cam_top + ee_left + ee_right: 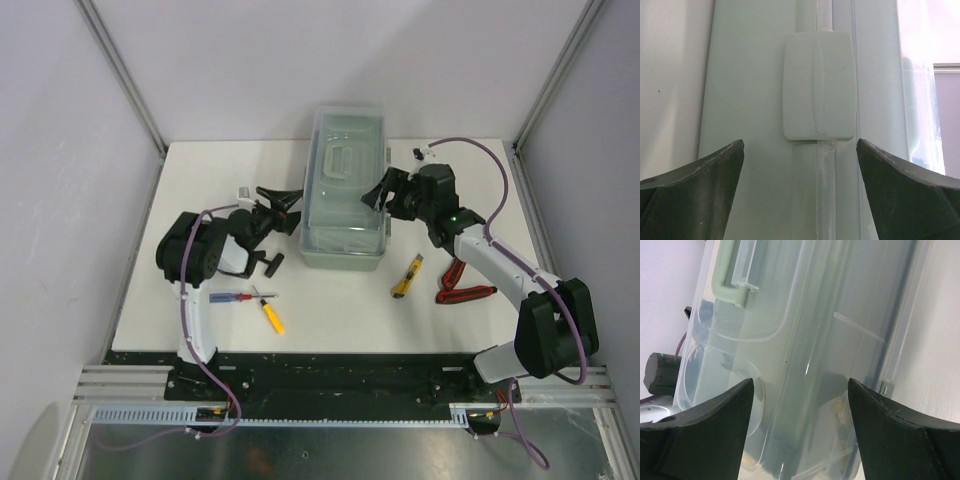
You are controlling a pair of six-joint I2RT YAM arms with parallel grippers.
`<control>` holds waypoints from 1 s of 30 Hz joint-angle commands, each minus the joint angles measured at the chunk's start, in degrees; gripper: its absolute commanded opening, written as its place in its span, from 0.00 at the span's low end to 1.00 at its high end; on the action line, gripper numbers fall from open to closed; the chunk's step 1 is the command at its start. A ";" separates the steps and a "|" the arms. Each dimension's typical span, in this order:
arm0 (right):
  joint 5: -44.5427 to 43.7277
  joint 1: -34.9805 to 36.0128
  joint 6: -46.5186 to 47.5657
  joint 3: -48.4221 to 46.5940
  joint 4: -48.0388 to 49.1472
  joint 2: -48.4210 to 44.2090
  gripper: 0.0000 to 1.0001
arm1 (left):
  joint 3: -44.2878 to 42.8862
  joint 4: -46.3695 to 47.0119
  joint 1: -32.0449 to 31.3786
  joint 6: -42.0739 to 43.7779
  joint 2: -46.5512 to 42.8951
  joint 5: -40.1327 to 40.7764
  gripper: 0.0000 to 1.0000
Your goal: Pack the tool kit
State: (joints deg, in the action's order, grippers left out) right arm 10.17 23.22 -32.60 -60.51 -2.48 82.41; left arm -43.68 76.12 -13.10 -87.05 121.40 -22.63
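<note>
The tool kit box (345, 195) is sage green with a clear lid that lies down over it, and it stands at the table's back middle. My left gripper (287, 208) is open at the box's left side. In the left wrist view the box's green latch (819, 87) sits just ahead of the left gripper (800, 142), untouched. My right gripper (379, 195) is open at the box's right edge. In the right wrist view the right gripper (800, 381) hovers over the clear lid (805, 340), whose green handle (726, 287) is at upper left.
A yellow knife (407, 277) and red-handled pliers (463, 288) lie right of the box. A red-and-blue screwdriver (238, 298) and a yellow one (272, 317) lie front left. Grey walls and metal posts close in the table at the back and sides.
</note>
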 commanded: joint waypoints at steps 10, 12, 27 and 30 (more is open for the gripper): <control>8.80 -1.12 2.60 2.69 -4.93 2.36 0.79 | -9.54 20.12 -5.39 -1.21 4.48 1.99 0.99; 9.51 -1.15 2.78 2.68 -4.62 2.57 0.79 | -10.32 20.12 -6.09 -1.75 5.10 2.16 0.99; 5.61 0.18 9.04 2.68 -7.77 5.04 0.80 | -10.05 20.12 -6.51 0.04 1.52 -1.85 0.60; 5.08 0.30 9.26 2.68 -8.48 5.93 0.80 | -9.51 20.12 -6.45 0.41 0.68 -2.11 0.51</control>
State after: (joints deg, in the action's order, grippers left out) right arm 15.51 21.21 -28.69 -60.12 -0.95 83.29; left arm -52.73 75.79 -15.31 -89.89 125.71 -15.62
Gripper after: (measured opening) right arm 0.803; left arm 0.588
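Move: From the left hand the latch on the case's left wall lies about 5 cm ahead, 1 cm right and 2 cm higher, with the case's middle some 5 cm ahead and 12 cm right at about the same height. The hammer's black head is on the table, some 12 cm back, 5 cm left and 9 cm below. For the right hand, at the case's right upper edge, that latch is about 19 cm left, 4 cm ahead and 8 cm lower; the yellow knife lies some 13 cm back, 7 cm right and 18 cm below. With its fingers wide open, the left hand goes forward about 4 cm along the case's left wall, rising some 1.5 cm and edging slightly right until the latch sits between the fingertips, then stays there and closes by about two fifths of its opening, so that the fingers come to pinch the latch's two ends. The right hand stays where it is, partly open, still resting against the case's right upper edge on the opposite side. ##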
